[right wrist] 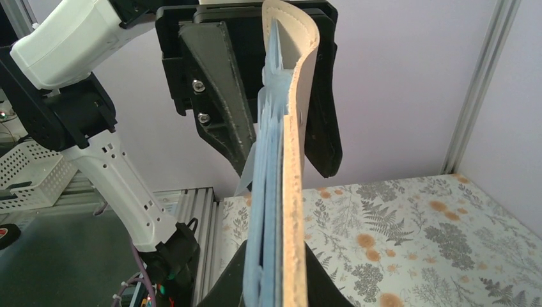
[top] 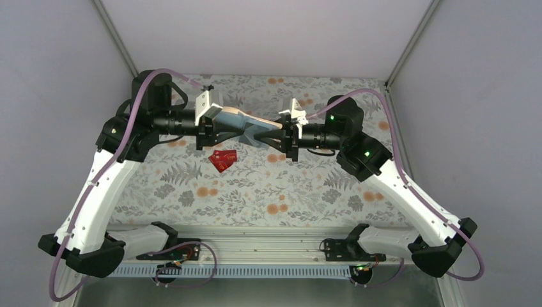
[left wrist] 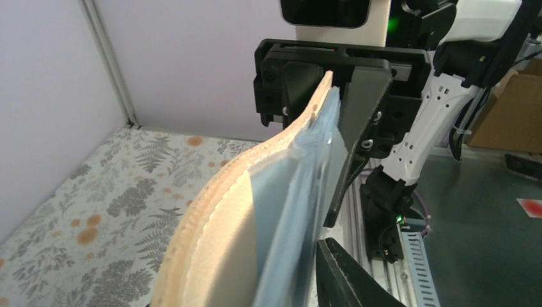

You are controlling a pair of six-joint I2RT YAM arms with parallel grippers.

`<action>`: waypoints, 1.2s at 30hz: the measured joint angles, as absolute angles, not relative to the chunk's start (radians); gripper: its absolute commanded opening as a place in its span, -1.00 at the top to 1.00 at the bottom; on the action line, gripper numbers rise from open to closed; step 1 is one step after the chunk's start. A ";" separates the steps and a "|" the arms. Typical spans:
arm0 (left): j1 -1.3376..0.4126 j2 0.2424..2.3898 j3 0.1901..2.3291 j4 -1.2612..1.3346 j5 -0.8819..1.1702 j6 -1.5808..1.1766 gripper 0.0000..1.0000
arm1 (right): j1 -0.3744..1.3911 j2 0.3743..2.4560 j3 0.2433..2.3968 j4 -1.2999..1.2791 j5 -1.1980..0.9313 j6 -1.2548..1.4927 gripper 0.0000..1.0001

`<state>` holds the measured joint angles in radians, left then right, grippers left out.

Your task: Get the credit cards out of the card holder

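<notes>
The card holder (top: pixel 246 123), tan outside and pale blue inside, hangs in mid-air between both arms, above the table. My right gripper (top: pixel 263 133) is shut on one end of it; in the right wrist view its fingers (right wrist: pixel 319 288) press both faces of the card holder (right wrist: pixel 281 192). My left gripper (top: pixel 238 131) straddles the other end with its jaws open; in the left wrist view one finger (left wrist: pixel 348 278) stands slightly off the blue panel of the holder (left wrist: pixel 281 211). Red credit cards (top: pixel 223 158) lie overlapping on the table below the left gripper. Whether any card is inside the holder is hidden.
The table carries a floral cloth (top: pixel 287 192). An aluminium rail (top: pixel 255 240) with both arm bases runs along the near edge. Pale enclosure walls and corner posts (top: pixel 115 32) close in the back and sides. A white basket (right wrist: pixel 25 173) sits beyond the table.
</notes>
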<state>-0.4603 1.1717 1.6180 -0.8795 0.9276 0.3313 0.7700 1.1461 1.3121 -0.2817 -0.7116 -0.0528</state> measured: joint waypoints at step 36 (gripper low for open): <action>-0.434 1.182 1.645 -0.873 1.032 0.276 0.95 | 0.746 0.996 1.255 -0.315 -0.620 -0.113 -0.05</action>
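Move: The card holder hangs between the hands, its middle about 2 cm to the right of the left hand point and 1 cm ahead, at its height; its near sleeves are between the half-open left fingers. From the right hand, which still grips its right part, the middle is some 3 cm left and 1 cm ahead. The two red cards on the table lie roughly 13 cm ahead, 10 cm left and 40 cm below the left hand. To its right, rising and drawing slightly back, the right hand withdraws about 5 cm after opening and letting go of the card holder, then eases a short way back down and left towards the holder's free end, spreading its fingers wider. Before that the left fingers close and pinch the holder's left part; that hand then keeps hold and lifts it slightly, some 1.5 cm. ##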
